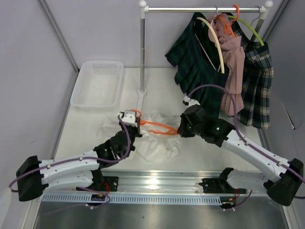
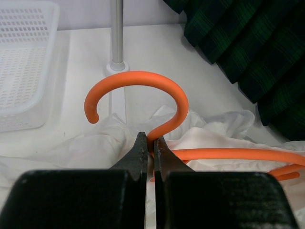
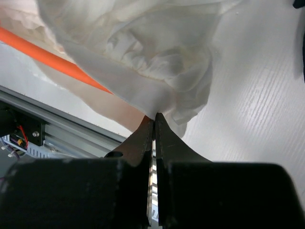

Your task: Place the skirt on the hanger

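Observation:
An orange hanger (image 1: 157, 127) lies over a crumpled white skirt (image 1: 159, 143) in the middle of the table. My left gripper (image 2: 151, 143) is shut on the neck of the hanger (image 2: 143, 86), just below its hook, which points up and away from me. The hanger's bar (image 2: 238, 154) runs to the right across the white skirt (image 2: 214, 133). My right gripper (image 3: 154, 119) is shut on a fold of the skirt (image 3: 152, 62), lifting that edge off the table; the orange bar (image 3: 47, 59) passes under the cloth at the left. In the top view the right gripper (image 1: 182, 128) sits at the hanger's right end.
A white mesh basket (image 1: 97, 83) stands at the back left. A clothes rail (image 1: 205, 8) on a white post (image 1: 142, 52) carries a dark green plaid skirt (image 1: 195, 62), a pink garment (image 1: 233, 71) and a checked skirt (image 1: 257, 86) on hangers at the back right.

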You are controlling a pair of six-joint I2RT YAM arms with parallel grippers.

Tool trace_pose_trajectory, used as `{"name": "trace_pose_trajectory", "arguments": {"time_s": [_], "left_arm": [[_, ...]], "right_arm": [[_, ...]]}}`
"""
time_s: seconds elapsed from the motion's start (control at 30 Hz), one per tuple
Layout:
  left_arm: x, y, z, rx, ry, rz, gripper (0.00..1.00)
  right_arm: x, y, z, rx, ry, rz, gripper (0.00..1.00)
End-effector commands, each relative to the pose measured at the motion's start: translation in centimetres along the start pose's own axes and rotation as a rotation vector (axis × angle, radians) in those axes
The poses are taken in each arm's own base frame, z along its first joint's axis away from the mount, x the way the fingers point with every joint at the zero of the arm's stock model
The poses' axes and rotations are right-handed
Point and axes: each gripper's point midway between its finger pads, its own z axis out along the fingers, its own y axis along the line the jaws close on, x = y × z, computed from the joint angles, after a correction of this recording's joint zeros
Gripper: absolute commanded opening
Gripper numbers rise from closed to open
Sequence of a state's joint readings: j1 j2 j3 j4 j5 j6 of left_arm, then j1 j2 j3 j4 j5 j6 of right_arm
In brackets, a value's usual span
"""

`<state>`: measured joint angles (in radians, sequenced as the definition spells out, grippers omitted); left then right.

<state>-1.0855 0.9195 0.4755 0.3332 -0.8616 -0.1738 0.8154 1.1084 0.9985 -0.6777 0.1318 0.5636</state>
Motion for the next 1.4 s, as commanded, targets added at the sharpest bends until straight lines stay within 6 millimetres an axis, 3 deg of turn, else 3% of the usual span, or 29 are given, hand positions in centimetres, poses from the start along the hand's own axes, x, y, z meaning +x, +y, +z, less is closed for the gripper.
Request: {"name": "trace_pose_trajectory", "arguments": {"time_s": [0.0,0.2,0.6,1.0,1.13,1.23,1.37], "left_arm": [[-3.3,-1.1,0.0,0.001,-0.057,-0.023,0.0],[-4.7,-3.1,-0.4,0.084,-0.064,-0.069,0.0],[-5.5,-6.2,-0.4,0.196,-0.048,-0.073,0.0],[-9.7,-10.5,-0.9,0.387,-0.032,-0.118,0.0],[-8.7,-11.3,-0.7,0.503,0.045,-0.13,0.0],[-9.5,-11.5,-1.3,0.567,0.047,-0.173,0.0],[-10.0,-11.8,-1.5,0.64,0.076,-0.177,0.0]], "right_arm": [[-2.6,1.9,-0.9,-0.014,-0.069,-0.023,0.0],[-4.1,4.5,-1.1,-0.054,-0.09,-0.053,0.0],[-7.6,9.3,-3.0,-0.154,-0.155,-0.072,0.0],[-8.1,10.6,-3.3,-0.168,-0.16,-0.098,0.0],[-7.2,10.6,-3.8,-0.212,-0.162,-0.132,0.0],[-6.2,10.3,-3.9,-0.249,-0.172,-0.162,0.0],[-6.2,10.5,-5.4,-0.31,-0.213,-0.196,0.04]]}}
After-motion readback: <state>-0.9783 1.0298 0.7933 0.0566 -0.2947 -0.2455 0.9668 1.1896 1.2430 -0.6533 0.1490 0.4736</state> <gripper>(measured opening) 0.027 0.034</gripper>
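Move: The left hand still holds the orange hanger by its neck; the visible hanger shoulder's middle lies about 11 cm to its right, level fore-and-aft, and 2 cm lower. The right hand, shut on the white skirt's edge, has that shoulder some 11 cm left and 2 cm ahead, about level in height. From the right hand the white skirt's middle lies 14 cm left, 3 cm back and 7 cm lower; the green skirt hangs 10 cm right, 22 cm ahead and 10 cm higher. Right hand pulls the pinched skirt up-left some 10 cm while left hand brings the hanger right and up. ##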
